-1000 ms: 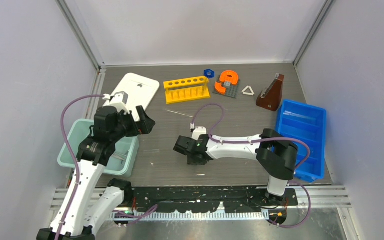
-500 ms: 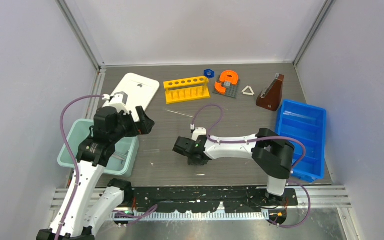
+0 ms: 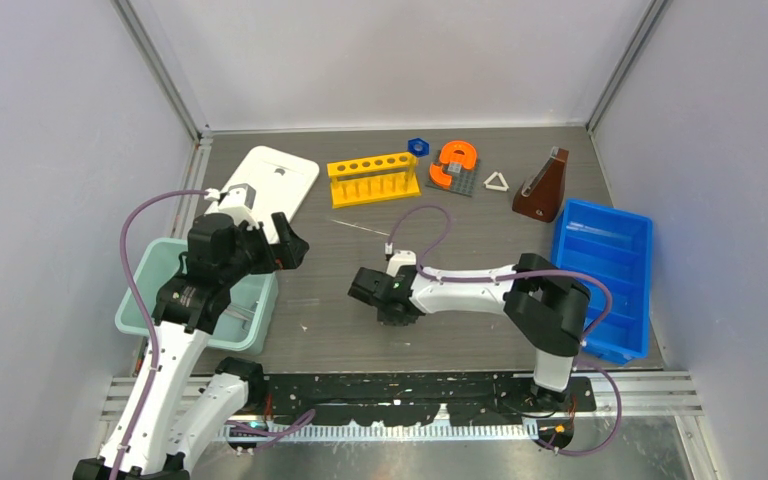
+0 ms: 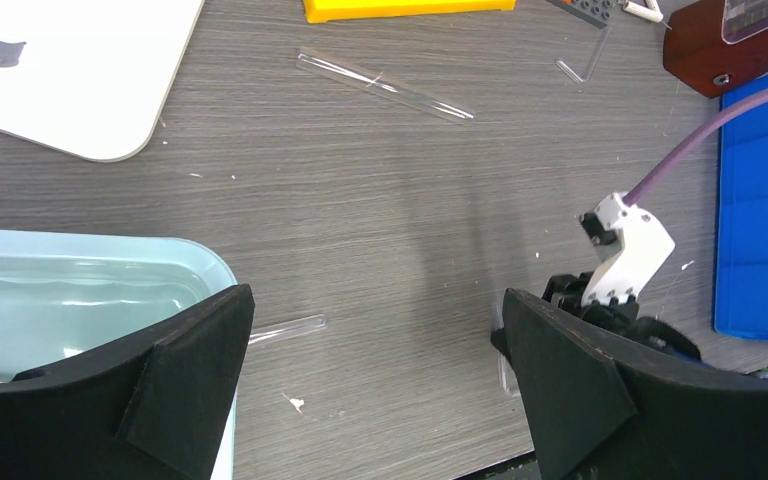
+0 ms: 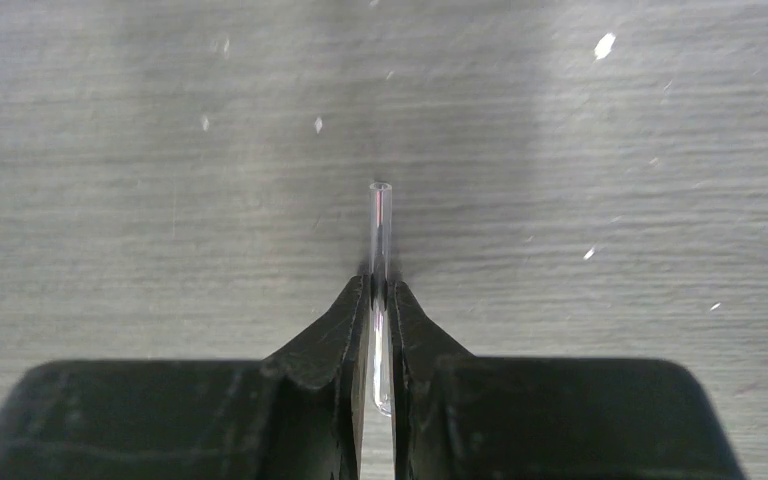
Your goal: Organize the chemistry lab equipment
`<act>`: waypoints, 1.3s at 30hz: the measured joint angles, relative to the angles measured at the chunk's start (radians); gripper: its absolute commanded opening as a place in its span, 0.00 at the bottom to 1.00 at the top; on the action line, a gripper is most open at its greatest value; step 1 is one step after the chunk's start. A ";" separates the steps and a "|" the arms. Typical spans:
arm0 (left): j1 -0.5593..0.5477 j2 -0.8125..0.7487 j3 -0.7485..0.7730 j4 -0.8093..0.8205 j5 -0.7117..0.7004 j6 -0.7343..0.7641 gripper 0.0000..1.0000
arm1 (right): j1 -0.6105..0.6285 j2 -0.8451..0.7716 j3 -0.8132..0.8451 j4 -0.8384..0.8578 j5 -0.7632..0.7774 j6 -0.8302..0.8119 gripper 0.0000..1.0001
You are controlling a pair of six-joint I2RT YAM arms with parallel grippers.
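In the right wrist view, my right gripper [image 5: 380, 290] is shut on a thin clear tube [image 5: 380, 220]. The tube lies on the table and its open end sticks out past the fingertips. From above, this gripper [image 3: 388, 312] sits low over the middle front of the table. My left gripper [image 4: 375, 300] is open, with only bare table between its fingers, and hovers beside the teal bin [image 3: 160, 300]. A second clear rod [image 4: 385, 85] lies further back. The yellow rack [image 3: 373, 178], blue hexagonal piece [image 3: 418, 146], white triangle [image 3: 497, 181] and brown metronome [image 3: 543, 188] stand along the back.
A blue bin [image 3: 605, 270] sits at the right edge. A white flat board [image 3: 270, 180] lies at the back left. The orange horseshoe piece [image 3: 454, 162] stands on its grey base between the rack and the triangle. Another clear tube [image 4: 285, 327] lies by the teal bin's corner.
My right gripper's jaws have closed onto the thin clear tube, and that arm has shifted slightly. The left arm has not moved.
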State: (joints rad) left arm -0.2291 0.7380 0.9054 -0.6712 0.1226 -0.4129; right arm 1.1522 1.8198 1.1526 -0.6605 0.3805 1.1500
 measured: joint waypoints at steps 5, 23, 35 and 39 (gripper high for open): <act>0.000 -0.002 0.000 0.000 0.000 0.002 1.00 | -0.103 -0.021 -0.021 0.005 0.012 -0.019 0.14; -0.007 -0.002 -0.001 -0.004 -0.028 0.002 1.00 | -0.652 -0.505 -0.165 -0.070 0.098 -0.126 0.14; -0.016 -0.002 -0.001 -0.016 -0.037 0.002 1.00 | -1.171 -0.750 -0.174 -0.126 0.085 -0.212 0.16; -0.024 0.000 -0.001 -0.018 -0.037 0.002 1.00 | -1.344 -0.755 -0.199 -0.120 0.055 -0.230 0.16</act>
State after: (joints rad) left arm -0.2527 0.7376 0.9047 -0.6895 0.0856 -0.4110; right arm -0.1913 1.0645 0.9535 -0.7807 0.4351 0.9199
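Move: Off to the right hand's right lies the blue tray, its middle about 45 cm right and 9 cm farther out, near the hand's own low height; the hand already pinches the clear test tube just at the table top. The brown box stands about 34 cm right and 30 cm ahead, the white triangle about 24 cm right and 32 cm ahead. From the idle left hand the tray lies some 65 cm right, 4 cm ahead and 22 cm below. Sweeping about 40 cm to its right, the right hand carries the pinched test tube from the bare table to above the blue tray, arcing forward some 12 cm before easing back a little, and climbing roughly 15 cm after a low start. It turns some 65 degrees clockwise on the way and tilts its fingertips up about 20 degrees, fingers keeping their hold. ##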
